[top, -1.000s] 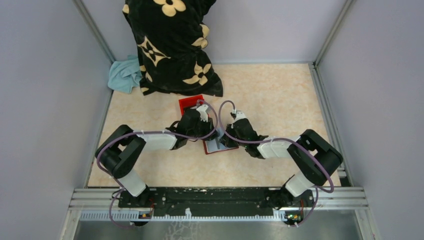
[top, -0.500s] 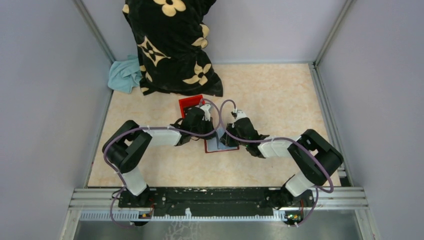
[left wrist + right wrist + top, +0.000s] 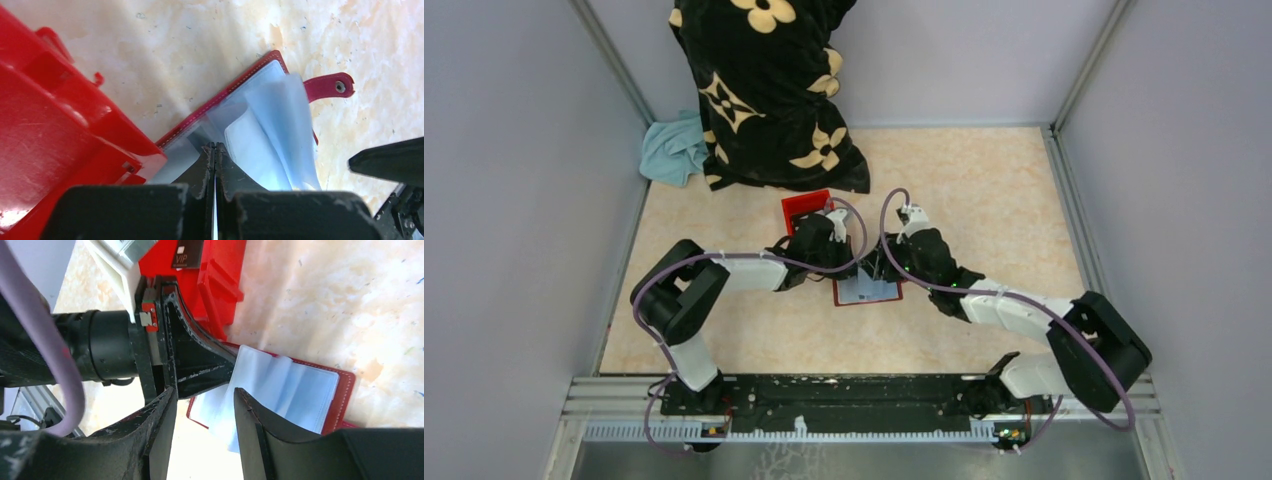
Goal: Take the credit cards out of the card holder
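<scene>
The card holder (image 3: 869, 291) lies open on the table, dark red with a snap tab (image 3: 330, 86). Pale blue plastic sleeves (image 3: 280, 125) fan up out of it, also seen from the right wrist (image 3: 285, 390). My left gripper (image 3: 215, 147) is shut, its tips pinching a pale blue sheet at the holder's left half; I cannot tell if that sheet is a card or a sleeve. In the top view the left gripper (image 3: 852, 266) sits at the holder's upper left. My right gripper (image 3: 205, 392) stands open just over the holder's edge, nothing between its fingers, facing the left fingers (image 3: 200, 365).
A bright red plastic box (image 3: 806, 208) stands just behind the holder, close to the left fingers, with a dark VIP card (image 3: 189, 252) in it. A black flowered cloth (image 3: 764, 90) and a teal rag (image 3: 674, 148) lie at the back left.
My right gripper has opened and risen, uncovering more of the holder. My left gripper has closed and stayed in place.
</scene>
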Controlling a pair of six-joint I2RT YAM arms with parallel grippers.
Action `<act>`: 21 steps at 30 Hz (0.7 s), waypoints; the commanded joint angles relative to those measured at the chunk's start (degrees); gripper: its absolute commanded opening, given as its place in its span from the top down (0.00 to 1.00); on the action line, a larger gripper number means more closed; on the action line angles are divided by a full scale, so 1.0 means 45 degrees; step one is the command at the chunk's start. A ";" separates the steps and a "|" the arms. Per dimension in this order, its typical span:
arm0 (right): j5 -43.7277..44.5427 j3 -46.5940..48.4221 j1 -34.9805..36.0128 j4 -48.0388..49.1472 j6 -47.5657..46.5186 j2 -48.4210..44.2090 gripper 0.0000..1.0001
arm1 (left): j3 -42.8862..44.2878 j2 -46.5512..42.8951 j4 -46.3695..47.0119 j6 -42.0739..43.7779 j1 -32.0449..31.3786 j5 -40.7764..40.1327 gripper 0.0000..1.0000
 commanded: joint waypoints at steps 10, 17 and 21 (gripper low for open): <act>0.1185 -0.0614 -0.0773 -0.1216 -0.0546 -0.2203 0.54 | -0.0666 -0.0307 0.2122 -0.0214 -0.0107 0.2762 0.99; 0.1513 -0.0651 -0.0840 -0.1555 -0.0555 -0.2587 0.86 | -0.0386 0.0274 0.2604 -0.0369 -0.0717 0.2913 0.96; 0.1274 -0.0627 -0.0856 -0.1454 -0.0581 -0.2524 1.00 | -0.0028 0.0592 0.2244 -0.0141 -0.1144 0.2484 0.95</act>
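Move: The left hand's shut fingertips are low over the card holder, just in from its far edge: the clear sleeves' middle is about 4 cm to the right, 3 cm back and 1 cm below, the strap roughly 10 cm right and 3 cm back, the red box's middle some 9 cm ahead and 9 cm left. From the half-open, empty right hand those sleeves lie about 1 cm right, 2 cm back and 9 cm below. With its shut fingertips against the clear sleeves, the left hand pushes them across the card holder to the right and back, about 6 cm in all, rising slightly and turning some 10 degrees clockwise as its left side dips. The right hand moves about 5 cm right, well above the holder, after a small rise and dip, then shuts its half-open fingers on nothing. ##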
